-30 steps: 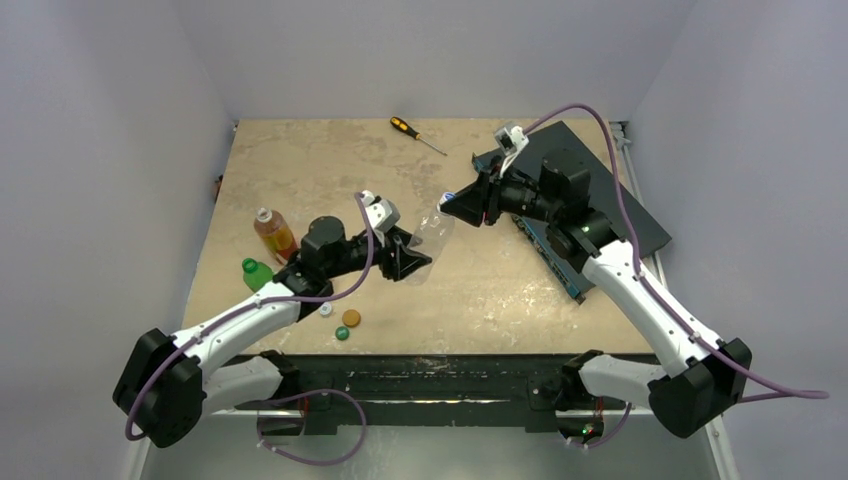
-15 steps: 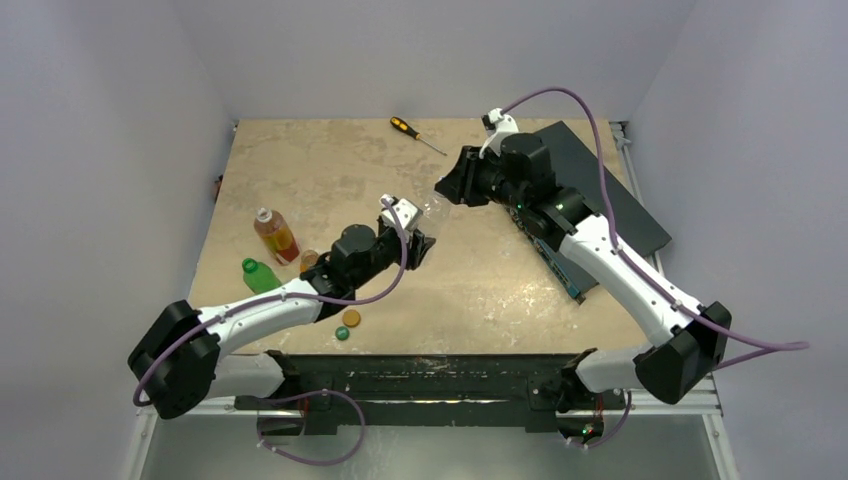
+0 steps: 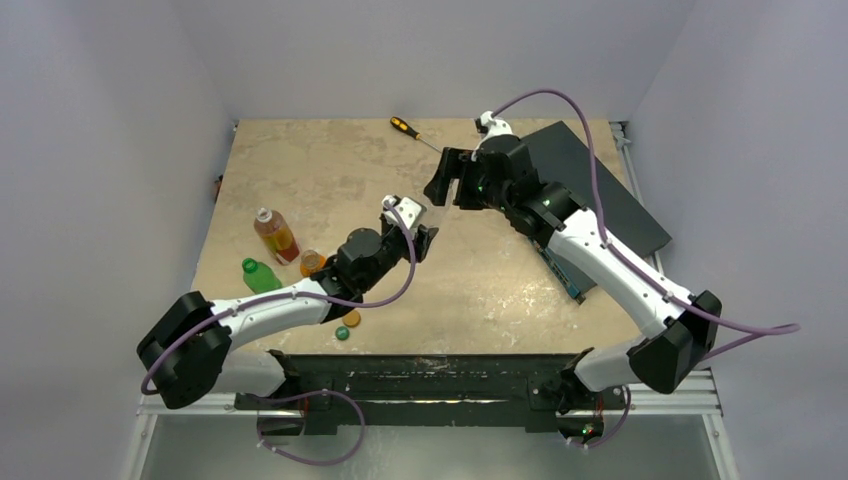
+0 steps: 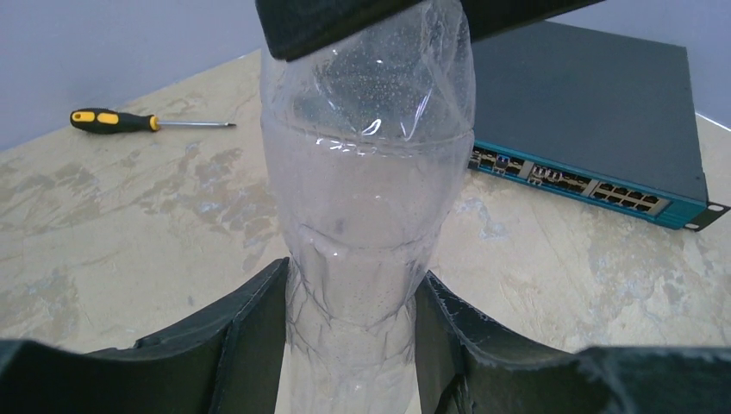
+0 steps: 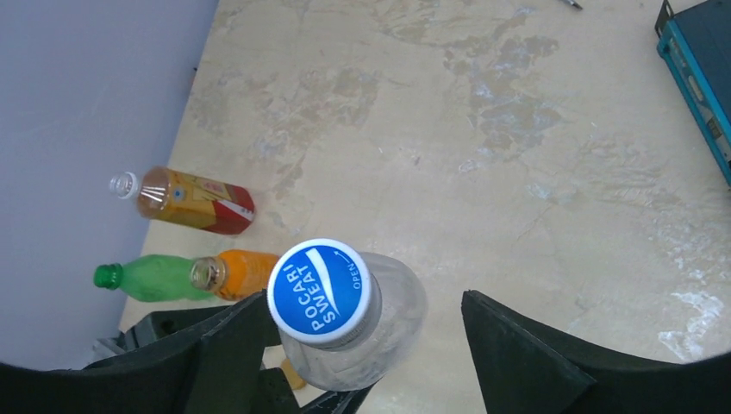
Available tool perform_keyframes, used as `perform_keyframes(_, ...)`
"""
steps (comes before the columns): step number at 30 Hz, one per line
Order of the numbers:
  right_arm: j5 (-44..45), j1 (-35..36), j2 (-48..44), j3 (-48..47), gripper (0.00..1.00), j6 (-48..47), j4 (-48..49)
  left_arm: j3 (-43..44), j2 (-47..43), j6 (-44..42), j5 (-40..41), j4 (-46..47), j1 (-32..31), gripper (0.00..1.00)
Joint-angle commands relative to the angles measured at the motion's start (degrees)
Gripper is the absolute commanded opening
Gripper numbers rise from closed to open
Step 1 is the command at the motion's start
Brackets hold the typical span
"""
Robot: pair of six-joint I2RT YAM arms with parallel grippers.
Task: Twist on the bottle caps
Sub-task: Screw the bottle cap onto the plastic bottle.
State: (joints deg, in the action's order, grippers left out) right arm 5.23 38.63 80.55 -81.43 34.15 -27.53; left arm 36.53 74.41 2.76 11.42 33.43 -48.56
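Note:
My left gripper (image 4: 353, 280) is shut on the lower body of a clear bottle (image 4: 366, 198), holding it above the table's middle (image 3: 430, 214). A blue cap (image 5: 319, 291) sits on the bottle's neck. My right gripper (image 5: 366, 302) is open around that cap: one finger is close beside it and the other stands well apart. At the left lie an uncapped amber bottle (image 5: 194, 200), an uncapped green bottle (image 5: 155, 278), and an uncapped orange bottle (image 5: 246, 272). Loose orange (image 3: 352, 318) and dark green (image 3: 342, 333) caps lie near the front edge.
A black-and-orange screwdriver (image 3: 415, 133) lies at the back of the table. A dark network switch with a teal front (image 3: 590, 200) takes up the right side. The left arm stretches over the table's front left (image 3: 280, 300).
The right gripper's jaws have opened off the blue cap. Both arms shifted towards the back of the table, the left one carrying the clear bottle with it.

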Motion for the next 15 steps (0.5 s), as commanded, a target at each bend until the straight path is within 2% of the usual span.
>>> perform_keyframes(1, 0.81, 0.33, -3.15, -1.51, 0.90, 0.73, -1.16, -0.08, -1.86, 0.86, 0.35, 5.53, -0.25, 0.00)
perform_keyframes(5, -1.37, 0.24, -7.57, 0.98, 0.99, -3.00, 2.43, -1.92, -3.69, 3.40, -3.57, 3.97, 1.29, 0.00)
perform_keyframes(8, -5.97, -0.26, -11.30, 3.95, 0.99, -7.28, 5.74, -2.57, -5.15, 7.20, -14.08, 2.27, 5.78, 0.00)
perform_keyframes(12, -16.96, -4.50, -15.54, 8.74, 0.99, -11.53, 10.37, -2.77, -8.43, 10.05, -28.52, -0.31, 11.16, 0.00)
perform_keyframes(15, -29.25, -10.90, -17.31, 11.52, 0.99, -12.52, 14.56, -2.37, -10.44, 10.20, -36.50, -3.46, 13.79, 0.00)
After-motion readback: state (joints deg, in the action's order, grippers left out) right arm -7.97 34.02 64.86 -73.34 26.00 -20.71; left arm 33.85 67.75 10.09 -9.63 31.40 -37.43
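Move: Just off the right hand's fingertips sits the blue bottle cap, already on the bottle, about 1 cm ahead, 2 cm left and 1 cm below that hand. The bottle's middle is about 1 cm back, 3 cm left and 8 cm below; the network switch lies some 28 cm right, 9 cm ahead and 27 cm below. From the left hand, gripping the bottle low down, the cap is about 3 cm ahead, 3 cm right and 9 cm up. Backing off the screwed-on cap, the already parted right fingers spread to full width and, after a slow start, the hand rises about 6 cm while drawing back 4–5 cm and some 3 cm right, its fingertips tipping up and swinging counter-clockwise. The left hand keeps its grip on the bottle, easing about 2 cm left and slightly up, turning some 10 degrees clockwise and leaning to its left. ##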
